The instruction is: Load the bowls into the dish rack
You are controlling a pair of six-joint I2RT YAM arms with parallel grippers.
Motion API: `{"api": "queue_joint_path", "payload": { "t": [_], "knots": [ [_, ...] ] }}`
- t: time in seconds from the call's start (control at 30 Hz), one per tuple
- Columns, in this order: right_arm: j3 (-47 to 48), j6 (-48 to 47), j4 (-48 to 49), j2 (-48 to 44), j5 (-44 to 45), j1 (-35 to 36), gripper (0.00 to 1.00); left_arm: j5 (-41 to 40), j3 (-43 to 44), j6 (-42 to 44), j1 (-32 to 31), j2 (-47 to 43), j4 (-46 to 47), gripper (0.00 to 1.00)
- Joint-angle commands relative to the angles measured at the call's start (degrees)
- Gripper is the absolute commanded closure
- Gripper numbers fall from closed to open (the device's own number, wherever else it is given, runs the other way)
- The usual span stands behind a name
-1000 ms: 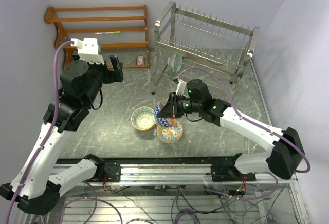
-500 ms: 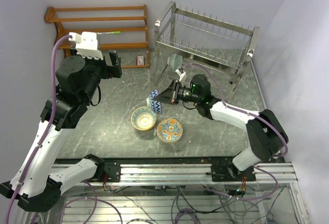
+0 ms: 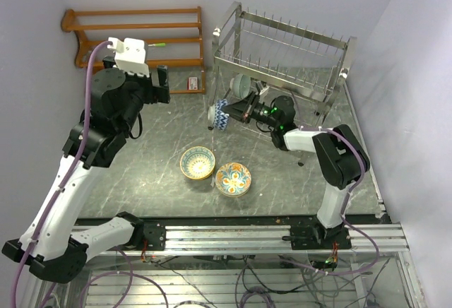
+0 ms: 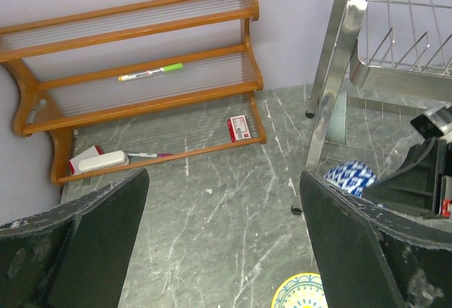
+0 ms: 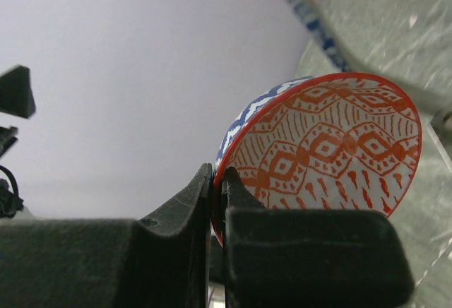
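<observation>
My right gripper (image 3: 229,111) is shut on the rim of a bowl (image 3: 219,115), blue-and-white outside and orange-diamond patterned inside (image 5: 332,149). It holds the bowl on edge above the table, by the lower left corner of the dish rack (image 3: 282,52). The fingers (image 5: 205,202) pinch the rim from both sides. A pale bowl (image 3: 242,84) stands in the rack's lower tier. On the table lie a yellow-teal bowl (image 3: 197,162) and a blue-orange floral bowl (image 3: 233,179). My left gripper (image 3: 159,85) hangs open and empty over the table, left of the rack (image 4: 332,89).
A brown wooden slatted shelf (image 3: 134,36) stands at the back left with a green marker (image 4: 150,73), a small red-and-white box (image 4: 239,128) and a white eraser (image 4: 102,160). Walls close in behind and on both sides.
My right arm has carried the blue bowl from beside the two table bowls back towards the rack's lower left corner. The left arm has shifted slightly back.
</observation>
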Motion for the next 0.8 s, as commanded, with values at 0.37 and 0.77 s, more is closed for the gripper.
{"api": "queue_joint_path", "payload": {
  "t": [0.37,0.77],
  "knots": [
    [12.0,1.8,14.2,11.3,4.4,-10.1,1.00,0.0,0.9,1.2,-0.2,2.8,1.9,0.01],
    [13.2,0.6,17.3,14.7,6.2,-17.8,1.00,0.4,-0.1,0.9,-0.2,4.9,2.5,0.01]
  ]
}}
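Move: The right hand holds the blue-and-red bowl; the free lower-tier slot lies about 13 cm ahead, 8 cm right and 5 cm below. The green bowl stands 13 cm ahead, 3 cm right, 6 cm lower; the upper tray's rail runs 10 cm ahead, 8 cm right, 12 cm up. The yellow bowl sits 17 cm back, 14 cm left, 17 cm below. From the left hand, the slot is some 18 cm ahead, 36 cm right, 28 cm below. Right hand carries the held bowl about 13 cm forward, 10 cm right under the upper tray, swivelling clockwise. ##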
